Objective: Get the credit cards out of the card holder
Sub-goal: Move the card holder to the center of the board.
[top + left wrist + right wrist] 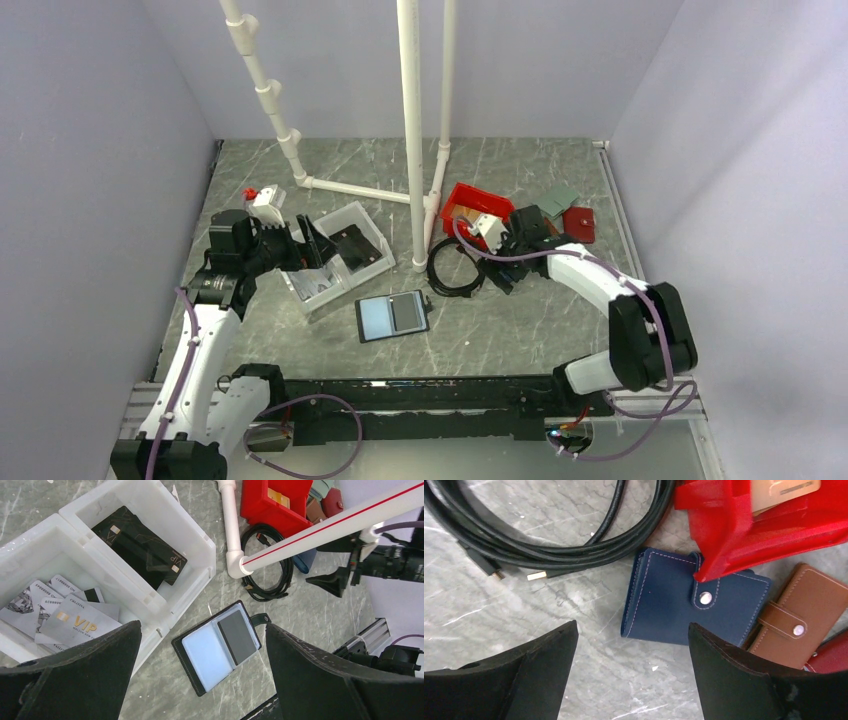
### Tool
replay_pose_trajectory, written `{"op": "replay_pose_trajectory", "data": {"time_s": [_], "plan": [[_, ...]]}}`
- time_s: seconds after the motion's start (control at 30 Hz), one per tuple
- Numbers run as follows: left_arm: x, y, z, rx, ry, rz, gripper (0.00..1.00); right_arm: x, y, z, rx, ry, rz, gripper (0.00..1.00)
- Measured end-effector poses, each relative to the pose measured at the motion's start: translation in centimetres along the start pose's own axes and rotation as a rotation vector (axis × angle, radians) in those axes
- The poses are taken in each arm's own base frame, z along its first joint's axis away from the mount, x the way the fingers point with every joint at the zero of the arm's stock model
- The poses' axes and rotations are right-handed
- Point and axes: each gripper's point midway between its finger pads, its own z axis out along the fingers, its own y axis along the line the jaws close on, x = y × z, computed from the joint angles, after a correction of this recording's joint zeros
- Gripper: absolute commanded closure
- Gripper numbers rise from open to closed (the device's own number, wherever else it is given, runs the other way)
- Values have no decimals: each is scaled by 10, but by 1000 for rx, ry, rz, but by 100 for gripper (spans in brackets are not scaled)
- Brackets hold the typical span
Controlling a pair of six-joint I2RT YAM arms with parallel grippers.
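Note:
The card holder (674,600) is a navy-blue wallet lying flat on the marble table, closed by its snap tab and partly under the corner of a red bin (744,530). Its contents are hidden, so the credit cards are out of view. It also shows as a blue patch (306,561) in the left wrist view. My right gripper (631,626) hovers over its near edge, open but closing, with that edge between the fingers. My left gripper (202,625) is open and empty, high above the white bin beside a black-edged folio (217,645).
A gold-tan card (784,489) lies in the red bin. A coiled black cable (549,540) lies left of the holder and a brown wallet (796,615) right of it. The white two-compartment bin (150,597) holds several cards. A white pipe frame (412,150) stands mid-table.

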Motion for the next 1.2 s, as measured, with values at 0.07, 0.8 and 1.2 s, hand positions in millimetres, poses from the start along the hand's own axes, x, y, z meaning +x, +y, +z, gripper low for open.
{"op": "replay_pose_trajectory", "data": {"time_s": [0.07, 0.8, 1.2], "plan": [[0, 0, 0, 0, 0, -1, 1, 7, 1, 10, 18, 51, 3, 23], [0, 2, 0, -5, -3, -4, 1, 17, -17, 26, 187, 168, -16, 100], [2, -9, -1, 64, 10, 1, 1, 17, 20, -30, 2, 122, -184, 100]]}}
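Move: About 6 cm ahead of the right hand, 3 cm to its right and 3 cm below lies the middle of the blue card holder. The red bin's middle is some 18 cm ahead and 7 cm left, the brown card holder roughly 11 cm ahead and 11 cm right, and the coiled cable about 4 cm ahead and 13 cm left. From the left hand the blue card holder lies roughly 48 cm right, 8 cm ahead and 19 cm below. Sinking some 3 cm while easing slightly forward and right, with its left side rolling down about 10 degrees, the right hand brings its wide-open fingers around the near left corner of the blue card holder and closes them into a pinch there. Keeping that grip, it draws back about 5 cm and rises 4 cm, turning counter-clockwise, away from the red bin. ##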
